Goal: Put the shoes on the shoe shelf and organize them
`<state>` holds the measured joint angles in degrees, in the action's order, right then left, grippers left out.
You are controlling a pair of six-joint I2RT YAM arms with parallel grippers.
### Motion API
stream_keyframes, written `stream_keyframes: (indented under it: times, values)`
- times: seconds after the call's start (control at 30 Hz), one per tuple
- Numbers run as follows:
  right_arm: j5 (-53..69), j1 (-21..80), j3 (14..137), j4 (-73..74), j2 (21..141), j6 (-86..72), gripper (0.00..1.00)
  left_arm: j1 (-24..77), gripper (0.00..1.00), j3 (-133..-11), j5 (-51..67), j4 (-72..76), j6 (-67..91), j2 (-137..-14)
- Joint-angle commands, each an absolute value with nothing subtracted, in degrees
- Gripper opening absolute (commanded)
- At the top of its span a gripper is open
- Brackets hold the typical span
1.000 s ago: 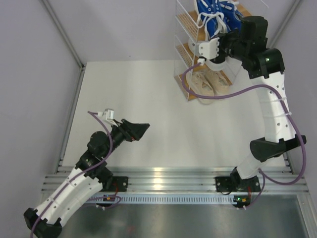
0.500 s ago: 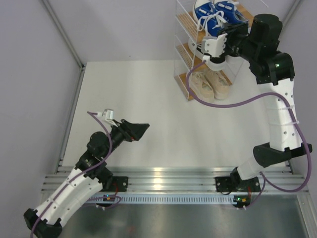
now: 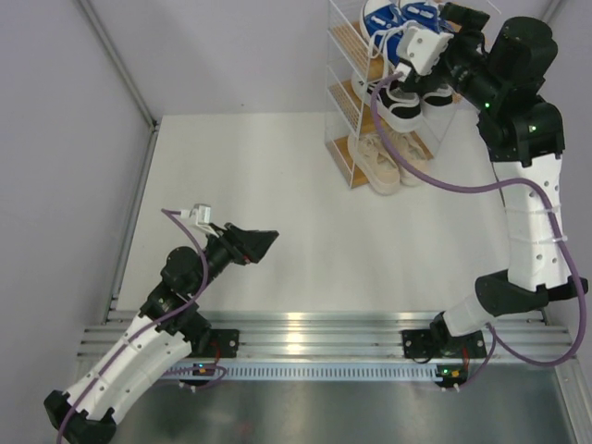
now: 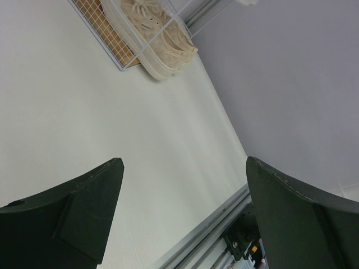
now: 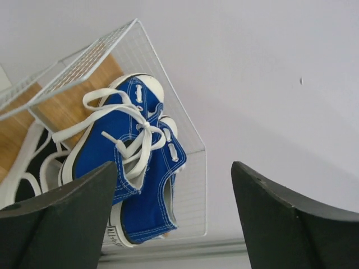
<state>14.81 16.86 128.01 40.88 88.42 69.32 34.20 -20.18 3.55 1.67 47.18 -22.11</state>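
Note:
The shoe shelf (image 3: 349, 39), white wire with wooden tiers, stands at the far right. Two blue shoes (image 3: 393, 20) sit on its top tier, two black shoes (image 3: 407, 100) on the middle tier, and two beige shoes (image 3: 384, 159) on the bottom tier. My right gripper (image 3: 458, 20) is open and empty, held high beside the top tier. In the right wrist view the blue shoes (image 5: 120, 162) lie ahead and left of the gripper (image 5: 174, 196), on the shelf (image 5: 73, 92). My left gripper (image 3: 259, 242) is open and empty, low over the table's left side. Its wrist view shows the gripper (image 4: 185, 185) and, far off, the beige shoes (image 4: 151, 33).
Grey walls close in the white table (image 3: 259, 176) on the left, back and right. A metal rail (image 3: 305, 333) with both arm bases runs along the near edge. A purple cable (image 3: 416, 180) hangs from the right wrist in front of the shelf.
My right gripper has risen from the middle tier to the top tier and swung back to the right, uncovering the black shoes. The left arm has not moved.

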Motion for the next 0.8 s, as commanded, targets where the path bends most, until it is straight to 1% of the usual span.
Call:
stream_keyframes:
  times: [0.0,0.03,0.07,0.1,0.13,0.17,0.2,0.23,0.27,0.3,0.33,0.37,0.4,0.43,0.5,0.53,0.6,0.63,0.77]
  values:
    - [15.6,14.5,130.9,30.2,84.9,49.4,0.84,33.9,0.96,-21.4,3.7,1.8,45.6,-21.6]
    - [15.6,13.0,130.8,29.3,84.6,42.1,0.85,34.0,0.96,-21.7,3.6,1.2,45.0,-21.7]
    - [15.5,12.1,130.3,28.3,84.1,37.7,0.89,33.9,0.96,-22.1,3.4,0.7,43.5,-21.7]
    - [15.5,11.0,129.7,27.5,83.7,32.9,0.9,33.9,0.96,-22.7,3.3,0.4,42.6,-21.7]
    - [16.9,8.2,128.8,26.7,82.4,24.6,0.93,34.0,0.96,-24.1,2.5,0.3,41.5,-21.8]
    - [18.5,6.6,126.1,26.9,81.5,20.9,0.94,33.9,0.96,-25.0,1.9,-3.1,39.0,-21.8]
    - [22.8,4.9,124.2,27.2,80.4,17.3,0.95,33.9,0.97,-26.0,0.9,-4.3,37.7,-21.9]
    - [24.6,1.4,121.8,27.3,77.7,11.6,0.97,33.9,0.98,-28.5,-2.4,-6.0,36.2,-22.1]
    - [26.3,0.3,116.3,27.4,76.1,9.3,0.99,34.0,0.98,-29.6,-4.5,-8.8,33.4,-22.1]
    - [29.5,-2.3,113.3,27.8,74.5,7.6,0.99,33.9,0.99,-30.7,-6.3,-10.4,31.8,-22.3]
    - [29.4,-4.5,110.2,28.4,70.8,6.3,0.99,33.9,0.98,-33.0,-9.9,-11.7,30.3,-22.8]
    - [28.5,-5.3,103.9,29.3,68.8,6.5,0.99,33.9,0.98,-34.1,-11.7,-14.2,27.4,-23.2]
    - [26.4,-6.1,100.1,29.0,64.5,8.3,0.99,34.0,0.98,-35.4,-12.8,-15.2,25.9,-23.8]
    - [24.8,-6.5,93.8,28.8,62.7,9.1,1.0,34.0,0.99,-37.4,-14.7,-16.1,22.7,-25.3]
    - [20.2,-8.6,88.5,29.7,60.0,9.3,1.0,33.9,0.98,-39.8,-16.5,-18.8,20.1,-27.0]
    - [20.2,-9.7,83.0,30.1,57.2,9.4,1.0,33.9,0.98,-40.7,-17.2,-19.6,17.6,-28.8]
    - [20.7,-12.3,77.0,29.5,54.4,9.4,0.99,33.9,0.98,-42.9,-19.3,-20.6,15.0,-30.6]
    - [20.2,-13.9,71.8,29.5,52.2,9.4,0.99,33.9,0.98,-43.4,-20.2,-20.8,12.7,-32.4]
    - [17.6,-14.4,60.6,28.4,48.6,10.0,0.99,33.9,0.98,-44.1,-24.1,-21.0,7.2,-37.0]
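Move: The right gripper, empty, is just behind and above the blue shoes on the top shelf: the left blue shoe about 12 cm ahead, 5 cm left and 10 cm down, the right one as far ahead and down but 3 cm right. The black shoes on the middle shelf are some 11 cm ahead, straight in line and 29 cm below. From the left gripper, the left blue shoe is roughly 31 cm ahead, 34 cm right and 22 cm up. Swing the right gripper off to the right, away from the blue shoes, lifting about 3 cm first, then drop it fast and draw it back so it ends some 22 cm lower; roll its left side up about 55 degrees, tipping it down and turning clockwise, fingers opening fully. Meanwhile bring the open left gripper left, forward and up, rolling its left side up and turning counter-clockwise. ##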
